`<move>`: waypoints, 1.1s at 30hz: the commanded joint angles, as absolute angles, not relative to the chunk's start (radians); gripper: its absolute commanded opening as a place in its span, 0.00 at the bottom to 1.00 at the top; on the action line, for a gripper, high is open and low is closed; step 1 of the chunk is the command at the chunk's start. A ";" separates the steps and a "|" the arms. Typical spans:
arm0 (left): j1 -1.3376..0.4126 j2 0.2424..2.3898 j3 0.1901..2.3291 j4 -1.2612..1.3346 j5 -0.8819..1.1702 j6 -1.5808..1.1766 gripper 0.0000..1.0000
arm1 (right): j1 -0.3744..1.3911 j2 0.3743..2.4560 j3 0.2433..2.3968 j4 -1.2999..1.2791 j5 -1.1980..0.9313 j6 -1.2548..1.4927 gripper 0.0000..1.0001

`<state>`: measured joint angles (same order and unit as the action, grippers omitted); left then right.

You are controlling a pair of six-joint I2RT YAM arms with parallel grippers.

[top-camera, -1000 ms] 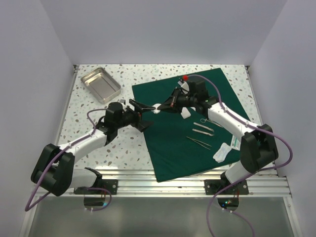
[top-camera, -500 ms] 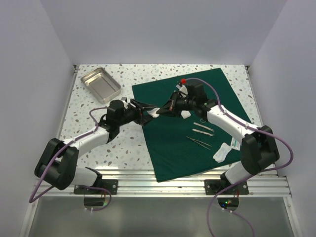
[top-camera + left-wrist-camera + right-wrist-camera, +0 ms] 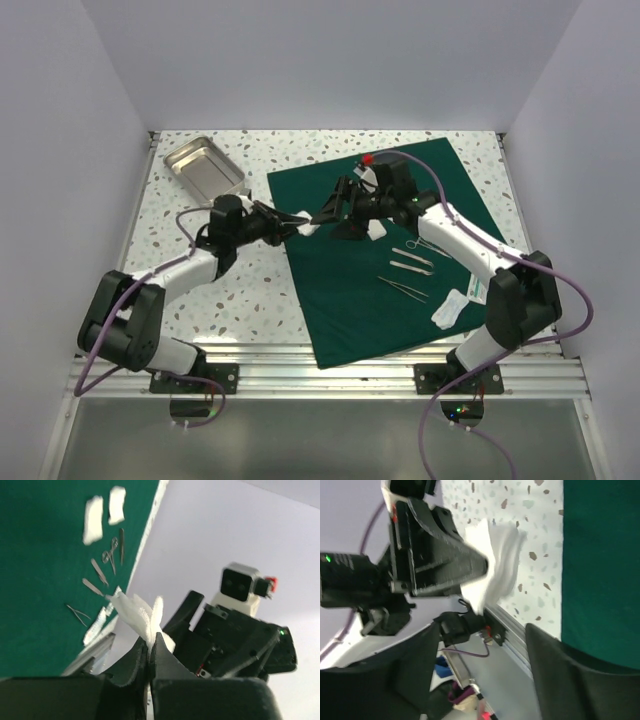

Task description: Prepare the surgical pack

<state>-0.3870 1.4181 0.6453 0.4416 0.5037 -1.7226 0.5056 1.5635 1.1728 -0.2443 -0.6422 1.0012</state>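
The surgical pack, a dark green drape (image 3: 350, 295), lies flat on the right half of the table, also seen in the left wrist view (image 3: 50, 555) and the right wrist view (image 3: 600, 555). Above its left edge my left gripper (image 3: 300, 222) is shut on a folded white gauze square (image 3: 311, 229); the gauze (image 3: 137, 615) sticks out past the pinched jaws (image 3: 150, 645). My right gripper (image 3: 335, 210) faces it, open, its fingers spread on either side of the gauze (image 3: 497, 555) and not touching it.
A steel tray (image 3: 205, 170) stands at the back left on the speckled table. On the drape lie metal instruments (image 3: 410, 262), a gauze square (image 3: 376, 230) and white packets (image 3: 452, 305) near the right arm.
The left gripper closed in from the left and shut on the gauze. The right gripper, which had held it, opened and let go.
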 commanded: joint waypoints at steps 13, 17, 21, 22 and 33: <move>-0.002 1.793 1.331 -0.285 0.672 -0.490 0.00 | 0.494 1.545 1.385 -0.887 -0.414 0.361 0.81; 0.125 1.914 1.486 -0.319 0.705 -0.377 0.00 | 0.473 1.509 1.258 -0.862 -0.417 0.336 0.81; 0.210 2.009 1.575 -0.325 0.744 -0.379 0.00 | 0.430 1.532 1.242 -0.864 -0.440 0.324 0.81; 0.222 2.028 1.597 -0.318 0.758 -0.383 0.00 | 0.404 1.540 1.253 -0.870 -0.442 0.313 0.81; 0.275 2.348 1.844 -0.298 0.822 -0.462 0.00 | 0.313 1.652 1.400 -0.920 -0.420 0.278 0.81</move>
<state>0.2790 2.3089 1.7813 -0.3237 0.7715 -0.4339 0.3191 1.6360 1.3453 -0.8867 -0.4347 0.3092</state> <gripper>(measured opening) 0.019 0.808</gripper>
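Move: The tray that the left hand's gauze is bound for lies about 26 cm ahead, 30 cm left and 17 cm below that hand; the green drape's far left corner is some 25 cm ahead and 11 cm left. The next gauze on the drape is about 12 cm ahead, 13 cm right and 20 cm below the right hand, the last gauze 16 cm ahead and 19 cm right, and the tweezers 3 cm back and 20 cm right. The gauze, already pinched in the left hand alone, is carried left and forward off the drape to the tray, some 35 cm across, then lowered about 10 cm as the fingers tip steeply down. The right hand opens a little wider and withdraws some 13 cm right, dipping down and back, then coming forward again towards the next gauze, fingers tilting about 30 degrees downward. ##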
